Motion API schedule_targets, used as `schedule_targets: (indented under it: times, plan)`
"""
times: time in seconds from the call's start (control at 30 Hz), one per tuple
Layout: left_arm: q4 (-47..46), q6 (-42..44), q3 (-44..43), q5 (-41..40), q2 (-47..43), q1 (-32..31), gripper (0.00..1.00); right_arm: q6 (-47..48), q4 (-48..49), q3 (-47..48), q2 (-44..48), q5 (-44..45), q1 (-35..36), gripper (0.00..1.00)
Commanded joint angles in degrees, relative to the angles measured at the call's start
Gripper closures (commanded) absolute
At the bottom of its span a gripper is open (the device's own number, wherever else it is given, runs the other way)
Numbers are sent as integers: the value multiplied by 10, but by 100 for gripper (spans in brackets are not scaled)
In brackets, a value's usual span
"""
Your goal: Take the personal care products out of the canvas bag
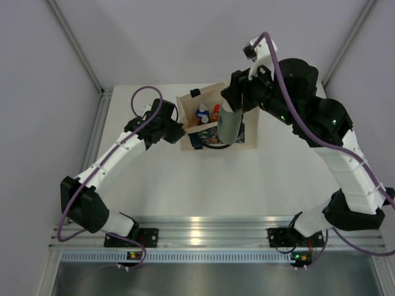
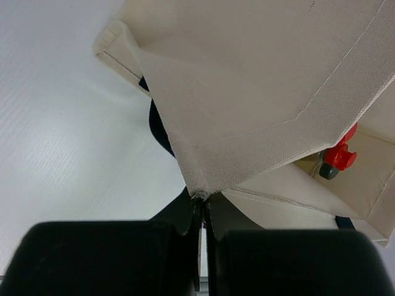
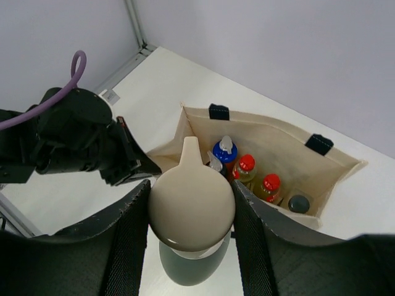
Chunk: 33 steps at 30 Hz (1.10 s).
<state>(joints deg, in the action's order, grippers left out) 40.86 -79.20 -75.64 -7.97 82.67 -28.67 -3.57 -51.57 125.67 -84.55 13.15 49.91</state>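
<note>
The canvas bag (image 1: 188, 108) stands open at the middle back of the table. My left gripper (image 2: 202, 198) is shut on the bag's near corner (image 2: 203, 179), pinching the cloth. My right gripper (image 3: 191, 192) is shut on a grey-green bottle with a beige cap (image 3: 191, 209), held upright above the table in front of the bag (image 3: 271, 132); from above this bottle (image 1: 229, 126) hangs at the bag's front edge. Inside the bag stand an orange bottle with a blue top (image 3: 224, 152), two red-capped yellow bottles (image 3: 246, 164) (image 3: 271, 183) and a dark-capped one (image 3: 299, 203).
White walls and metal frame posts (image 1: 74, 43) close in the table at the back and sides. A black handle (image 2: 157, 126) of the bag hangs under its corner. The arms' bases sit on the aluminium rail (image 1: 203, 237) at the near edge.
</note>
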Motion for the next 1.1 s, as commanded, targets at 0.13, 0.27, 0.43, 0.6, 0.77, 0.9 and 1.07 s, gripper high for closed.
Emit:
schedule_targets:
  times: [0.13,0.27,0.43,0.6,0.77,0.9,1.07]
  plan:
    - [19,8,-3,28,11,0,100,-19,124,-159,128,100,10,100]
    - [19,19,-10,35,14,-1,100,-28,192,-290,191,122,-3,100]
    - [19,29,-19,51,22,0,100,-37,277,-461,274,119,-45,100]
    - [19,34,-22,56,27,-1,100,-61,386,-628,353,32,-134,100]
    - [18,43,-26,59,28,-1,100,-46,424,-730,401,-4,-175,100]
    - [19,46,-27,67,33,-1,100,-64,456,-799,424,-27,-193,100]
    - [18,46,-30,74,38,0,100,-55,455,-832,434,-20,-195,100]
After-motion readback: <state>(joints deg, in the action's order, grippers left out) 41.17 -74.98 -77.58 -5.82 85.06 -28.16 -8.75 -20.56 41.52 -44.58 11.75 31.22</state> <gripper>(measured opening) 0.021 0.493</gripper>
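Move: The grey-green pump bottle already hangs clear of the bag from the right hand. The open table spot it is bound for lies some 14 cm to that hand's right, 1 cm back and about 50 cm below. The canvas bag's middle is roughly 18 cm ahead, neither left nor right, and 38 cm down; the blue bottle inside stands about 16 cm ahead, 6 cm left. From the left hand, the spot lies some 26 cm right, 8 cm back and 20 cm lower. The pump bottle, still pinched at its neck by the right fingers, is lowered quickly about 29 cm and carried some 14 cm to the right, from above the bag's front to the table in front of its right corner. The wrist swings clockwise about 20 degrees and tips down slightly, with the grip kept; the descent slows at the end. The left hand keeps its pinch on the bag's rim. ##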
